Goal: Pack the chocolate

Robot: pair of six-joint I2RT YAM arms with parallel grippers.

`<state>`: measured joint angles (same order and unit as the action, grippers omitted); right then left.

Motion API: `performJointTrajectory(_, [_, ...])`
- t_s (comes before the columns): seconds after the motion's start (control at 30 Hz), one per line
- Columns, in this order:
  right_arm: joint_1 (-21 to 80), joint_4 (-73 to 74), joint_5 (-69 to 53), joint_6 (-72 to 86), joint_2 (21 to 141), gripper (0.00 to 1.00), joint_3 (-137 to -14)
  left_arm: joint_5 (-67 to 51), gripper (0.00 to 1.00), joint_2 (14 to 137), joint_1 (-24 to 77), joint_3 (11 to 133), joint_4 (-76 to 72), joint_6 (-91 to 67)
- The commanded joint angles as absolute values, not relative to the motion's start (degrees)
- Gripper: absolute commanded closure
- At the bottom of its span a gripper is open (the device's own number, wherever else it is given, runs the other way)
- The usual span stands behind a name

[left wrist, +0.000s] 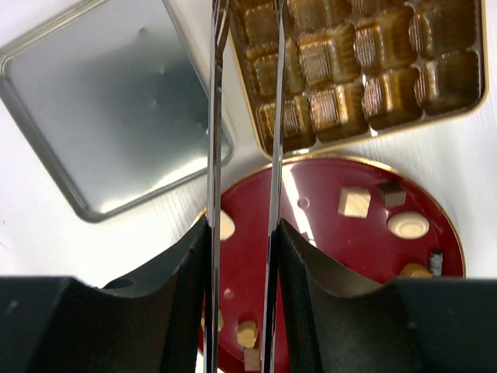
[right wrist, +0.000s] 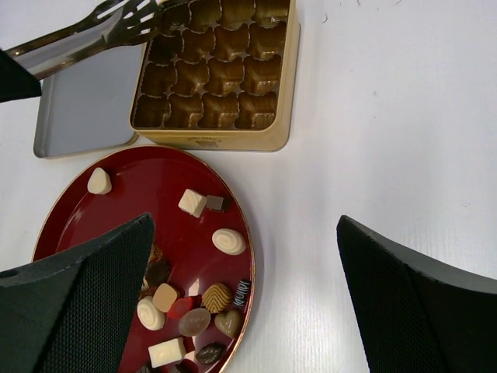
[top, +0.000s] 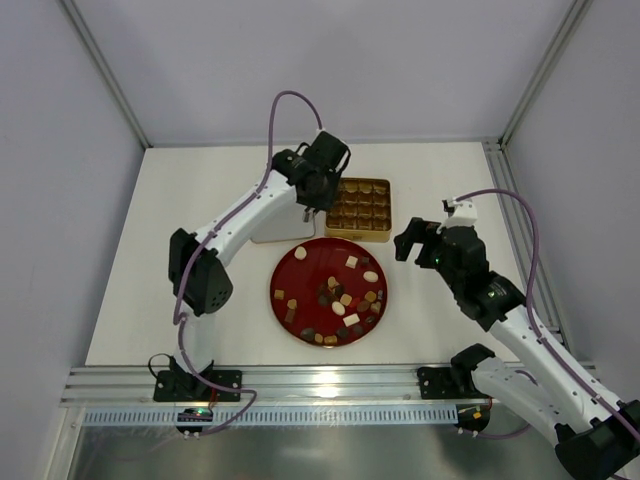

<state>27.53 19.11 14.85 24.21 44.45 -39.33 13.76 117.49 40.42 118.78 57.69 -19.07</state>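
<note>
The chocolate [top: 335, 295] lies as several small brown, dark and cream pieces on the round red plate [top: 308, 272]. The gold tin [top: 358, 208] with its empty grid stands just behind the plate. My left gripper [top: 318, 195] is shut on metal tongs [left wrist: 213, 116], whose tips hang over the tin's left side; nothing is between the tips. My right gripper [top: 425, 228] is open and empty above the table, right of the plate. In the right wrist view the chocolate [right wrist: 217, 297], plate [right wrist: 140, 186], tin [right wrist: 210, 141] and tongs [right wrist: 85, 35] show.
The tin's silver lid [left wrist: 101, 101] lies upside down left of the tin, behind the plate's left side; it also shows in the right wrist view [right wrist: 85, 105]. White walls with metal rails bound the table. A rail runs along the near edge [top: 330, 382].
</note>
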Motion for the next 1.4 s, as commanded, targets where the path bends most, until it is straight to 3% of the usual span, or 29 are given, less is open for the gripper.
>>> performJointTrajectory(0.0, [27.60, 18.37, 15.21, 24.35, 43.16, 0.00, -41.31, 12.66, 0.62, 107.87, 41.48, 114.80, 56.08, -20.39])
performJointTrajectory(0.63, [27.60, 17.84, 15.47, 24.61, 42.63, 0.00, -39.02, 9.76, 0.62, 82.10, 51.94, 84.66, 56.87, -25.66])
performJointTrajectory(0.93, [27.60, 17.75, 15.82, 24.52, 43.15, 0.00, -38.67, 8.79, 0.62, 78.22, 59.84, 76.91, 55.81, -29.97])
performJointTrajectory(1.37, [27.60, 18.02, 16.35, 24.43, 42.45, 0.00, -38.14, 10.02, 0.62, 80.42, 63.28, 74.62, 55.46, -32.43])
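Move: The left hand still holds the tongs, apparently empty, near the box. The chocolates at the plate's middle lie some 20 cm back from it, 3 cm right and 15 cm below. The triangular white chocolate is about 10 cm back and 5 cm left of the hand, the white square one 12 cm back and 8 cm right; the box's middle is 9 cm right and 2 cm ahead. For the right hand, the plate-middle chocolates are about 20 cm left, 8 cm back. Bring the left gripper with the tongs back about 24 cm, from beside the box to over the red plate, drifting slightly left. Lift some 4 cm first, then sink to just below the starting height, easing off at the end. Turn the wrist about 15 degrees clockwise and tip it a little further down on the way, keeping the same half-open hold on the tongs. ##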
